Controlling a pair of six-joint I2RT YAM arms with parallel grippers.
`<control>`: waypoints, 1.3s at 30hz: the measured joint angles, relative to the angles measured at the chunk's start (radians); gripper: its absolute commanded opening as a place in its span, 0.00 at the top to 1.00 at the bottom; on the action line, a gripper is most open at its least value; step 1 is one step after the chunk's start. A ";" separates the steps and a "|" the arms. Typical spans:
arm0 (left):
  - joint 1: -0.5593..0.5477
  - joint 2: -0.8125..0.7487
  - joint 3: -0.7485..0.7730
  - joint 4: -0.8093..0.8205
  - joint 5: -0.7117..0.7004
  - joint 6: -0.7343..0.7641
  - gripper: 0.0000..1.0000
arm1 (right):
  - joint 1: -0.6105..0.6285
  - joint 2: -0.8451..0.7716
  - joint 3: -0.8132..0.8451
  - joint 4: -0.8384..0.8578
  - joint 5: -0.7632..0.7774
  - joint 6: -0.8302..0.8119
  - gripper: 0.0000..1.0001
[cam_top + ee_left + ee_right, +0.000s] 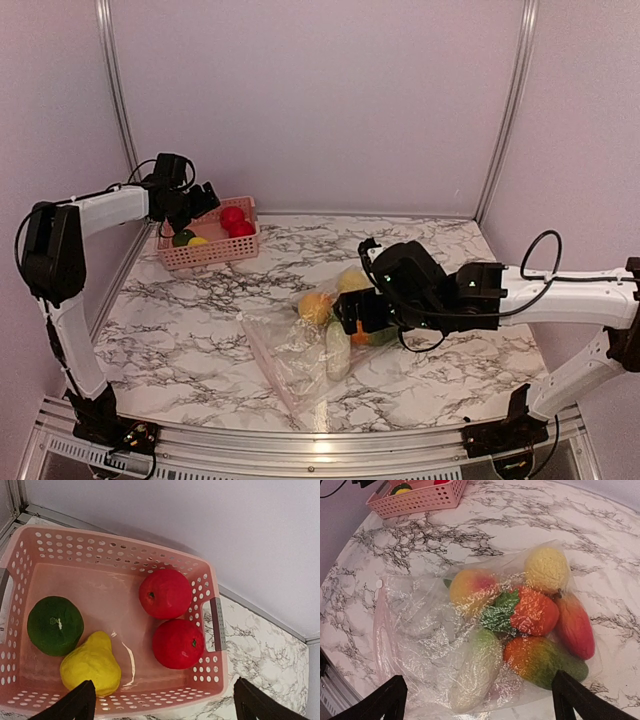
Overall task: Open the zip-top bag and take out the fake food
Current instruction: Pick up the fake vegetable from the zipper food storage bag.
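The clear zip-top bag (290,355) (415,630) lies crumpled on the marble table, its zip strip toward the front left. Several pieces of fake food sit inside its right half, among them a strawberry (535,611), a yellow fruit (547,569), a peach (470,587) and a cream-green vegetable (475,667). My right gripper (352,312) (482,697) hovers open just above that food, holding nothing. My left gripper (203,198) (165,702) hangs open and empty over the pink basket (125,547), which holds two red apples (177,642), a green fruit (55,625) and a yellow pear (90,665).
The pink basket (210,255) stands at the back left, close to the wall and the metal corner post (115,90). The bag's near corner reaches almost to the table's front rail (320,435).
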 measured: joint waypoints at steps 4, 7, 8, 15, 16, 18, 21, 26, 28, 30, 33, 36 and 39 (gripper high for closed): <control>-0.013 -0.147 -0.171 0.060 0.032 -0.038 0.01 | -0.002 0.000 -0.020 0.001 -0.001 0.000 0.01; -0.036 -0.268 -0.334 0.107 0.051 -0.067 0.01 | -0.008 0.000 -0.032 0.010 -0.005 0.000 0.04; -0.048 -0.303 -0.383 0.119 0.055 -0.077 0.01 | -0.010 0.001 -0.035 0.014 -0.009 0.000 0.05; -0.167 -0.516 -0.690 0.166 0.078 -0.135 0.01 | -0.019 0.027 -0.040 0.045 -0.034 0.003 0.15; -0.191 -0.545 -0.724 0.171 0.080 -0.146 0.01 | -0.019 0.033 -0.042 0.051 -0.038 0.004 0.17; -0.234 -0.598 -0.789 0.183 0.085 -0.168 0.01 | -0.022 0.044 -0.044 0.055 -0.045 0.005 0.19; -0.291 -0.674 -0.891 0.213 0.092 -0.209 0.03 | -0.023 0.058 -0.044 0.061 -0.055 0.011 0.26; -0.376 -0.745 -1.015 0.232 0.091 -0.275 0.13 | -0.028 0.082 -0.044 0.076 -0.064 0.022 0.45; -0.409 -0.753 -1.050 0.249 0.092 -0.301 0.22 | -0.031 0.097 -0.044 0.077 -0.066 0.023 0.54; -0.439 -0.760 -1.086 0.274 0.093 -0.327 0.29 | -0.034 0.113 -0.044 0.079 -0.072 0.025 0.61; -0.491 -0.763 -1.134 0.310 0.093 -0.365 0.35 | -0.041 0.135 -0.044 0.082 -0.079 0.032 0.72; -0.539 -0.757 -1.158 0.344 0.094 -0.398 0.35 | -0.049 0.159 -0.044 0.087 -0.081 0.040 0.79; -0.573 -0.734 -1.160 0.386 0.094 -0.423 0.36 | -0.061 0.188 -0.044 0.089 -0.081 0.045 0.83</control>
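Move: The pale cabbage in the bag lies almost straight under the right hand, about 1 cm ahead and roughly 14 cm below; the peach is some 9 cm ahead and 5 cm left, the mango about 4 cm ahead and 7 cm right. For the left hand, the middle of the bag's mouth is about 35 cm back, 14 cm right and 15 cm down. Its white slider sits some 27 cm back and 9 cm right, the cabbage about 33 cm back and 29 cm right. Sweep the empty left gripper back from the basket some 33 cm, bearing right and down towards the bag's open mouth, turning clockwise about 20 degrees, tipping down and drawing the fingers in to about two-thirds open. Meanwhile lower the right gripper about 8 cm towards the bagged cabbage, tipping it slightly further down and bringing its fingers nearly shut. ##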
